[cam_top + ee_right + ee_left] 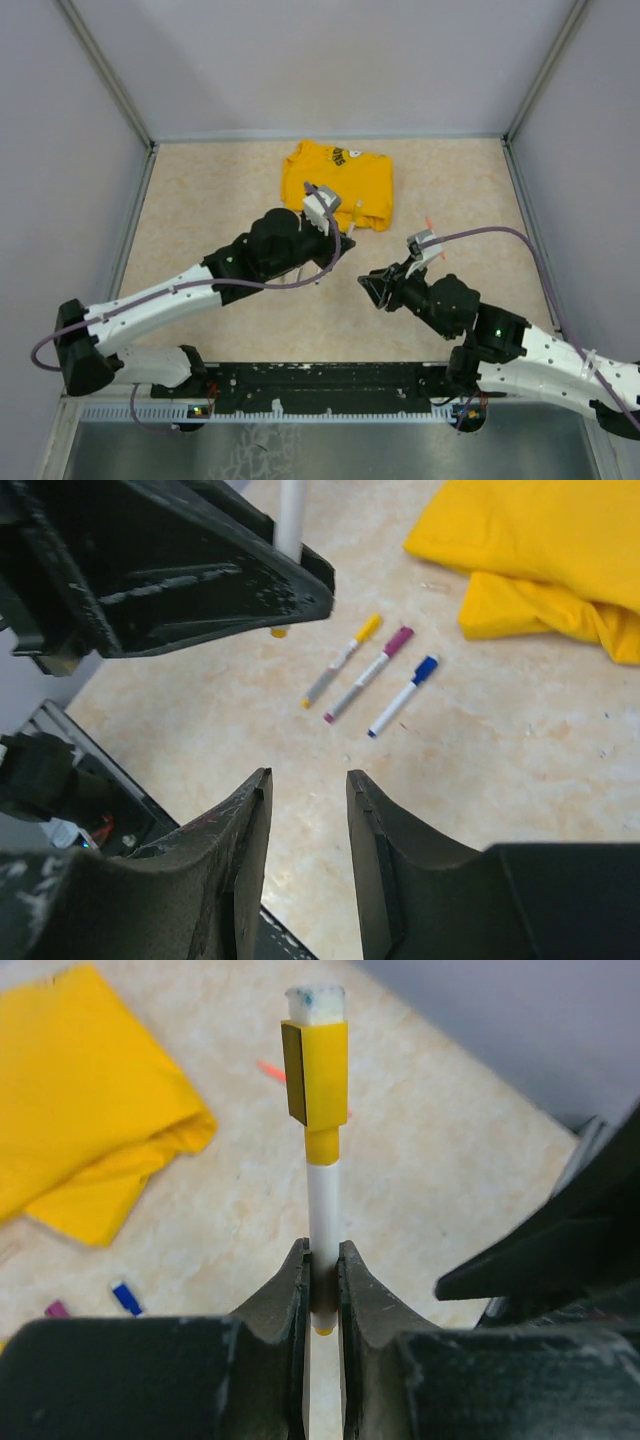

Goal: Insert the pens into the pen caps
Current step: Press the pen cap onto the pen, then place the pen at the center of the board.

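Note:
My left gripper (323, 1280) is shut on a white pen (323, 1205), which stands upright above the jaws with a yellow pen cap (320, 1075) seated on its far end. In the top view the left gripper (342, 243) hovers just in front of the shirt. My right gripper (308, 780) is open with nothing between its fingers, close beside and below the left one (200, 575); in the top view it (368, 283) points toward it. Three capped pens lie side by side on the table: yellow (342, 660), magenta (368, 673), blue (402, 695).
A folded yellow T-shirt (338, 180) lies at the back centre of the beige table (200, 210). A small orange-red piece (270, 1070) lies on the table right of the shirt. Grey walls (100, 120) enclose the left, back and right sides.

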`<state>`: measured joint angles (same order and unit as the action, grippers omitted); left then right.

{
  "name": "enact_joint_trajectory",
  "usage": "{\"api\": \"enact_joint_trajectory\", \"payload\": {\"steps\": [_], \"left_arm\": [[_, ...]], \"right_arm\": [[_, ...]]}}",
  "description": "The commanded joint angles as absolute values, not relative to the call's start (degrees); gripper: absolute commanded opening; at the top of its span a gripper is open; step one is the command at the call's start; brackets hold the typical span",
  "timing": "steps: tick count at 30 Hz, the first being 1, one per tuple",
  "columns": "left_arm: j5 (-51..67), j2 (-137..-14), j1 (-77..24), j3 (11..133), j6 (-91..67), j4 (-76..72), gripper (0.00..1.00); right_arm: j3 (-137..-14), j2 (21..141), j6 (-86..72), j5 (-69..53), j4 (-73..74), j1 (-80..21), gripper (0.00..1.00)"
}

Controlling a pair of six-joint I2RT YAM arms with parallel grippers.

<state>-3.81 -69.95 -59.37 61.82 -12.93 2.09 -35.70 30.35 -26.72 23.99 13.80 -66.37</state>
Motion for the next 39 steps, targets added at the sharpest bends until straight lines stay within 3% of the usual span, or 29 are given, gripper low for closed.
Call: {"api": "enact_joint_trajectory", "payload": {"steps": [1, 19, 27, 39], "left_arm": [[-10.1, -77.0, -59.2, 61.8, -16.5, 9.2, 0.00], [-15.1, -102.6, -57.6, 68.4, -27.6, 15.3, 0.00], [-14.4, -105.8, -55.4, 68.0, -30.3, 15.7, 0.00], [-13.1, -107.4, -54.2, 67.4, -32.3, 17.6, 0.13]], "right_arm": [[-33.0, 28.8, -29.7, 26.9, 15.4, -66.7, 0.36], [-28.0, 23.7, -34.0, 27.7, 16.4, -66.8, 0.37], [-27.5, 23.8, -34.2, 28.0, 16.7, -66.8, 0.37], [-26.9, 24.0, -34.4, 28.4, 17.0, -66.7, 0.37]]}}
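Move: My left hand already holds the yellow-capped pen. The bare table spot it is taken to lies about 30 cm below, 6 cm ahead and 2 cm to the left. Beside that spot, the blue-capped pen is 8 cm ahead of my left hand and 6 cm left, the magenta-capped pen 9 ahead and 11 left; the yellow cloth's middle is some 26 ahead, 2 left. From my empty right hand, the spot is roughly 12 cm ahead, 7 left and 26 below. I plunge my left hand some 27 cm towards the table just right of the blue-capped pen, fast at first and then easing, with about 5 cm of forward travel. The wrist swings through some 50 degrees to point the fingers down, keeping their pinch on the pen's white barrel. My empty right hand sinks about 6 cm and draws slightly right, fingers still parted. ##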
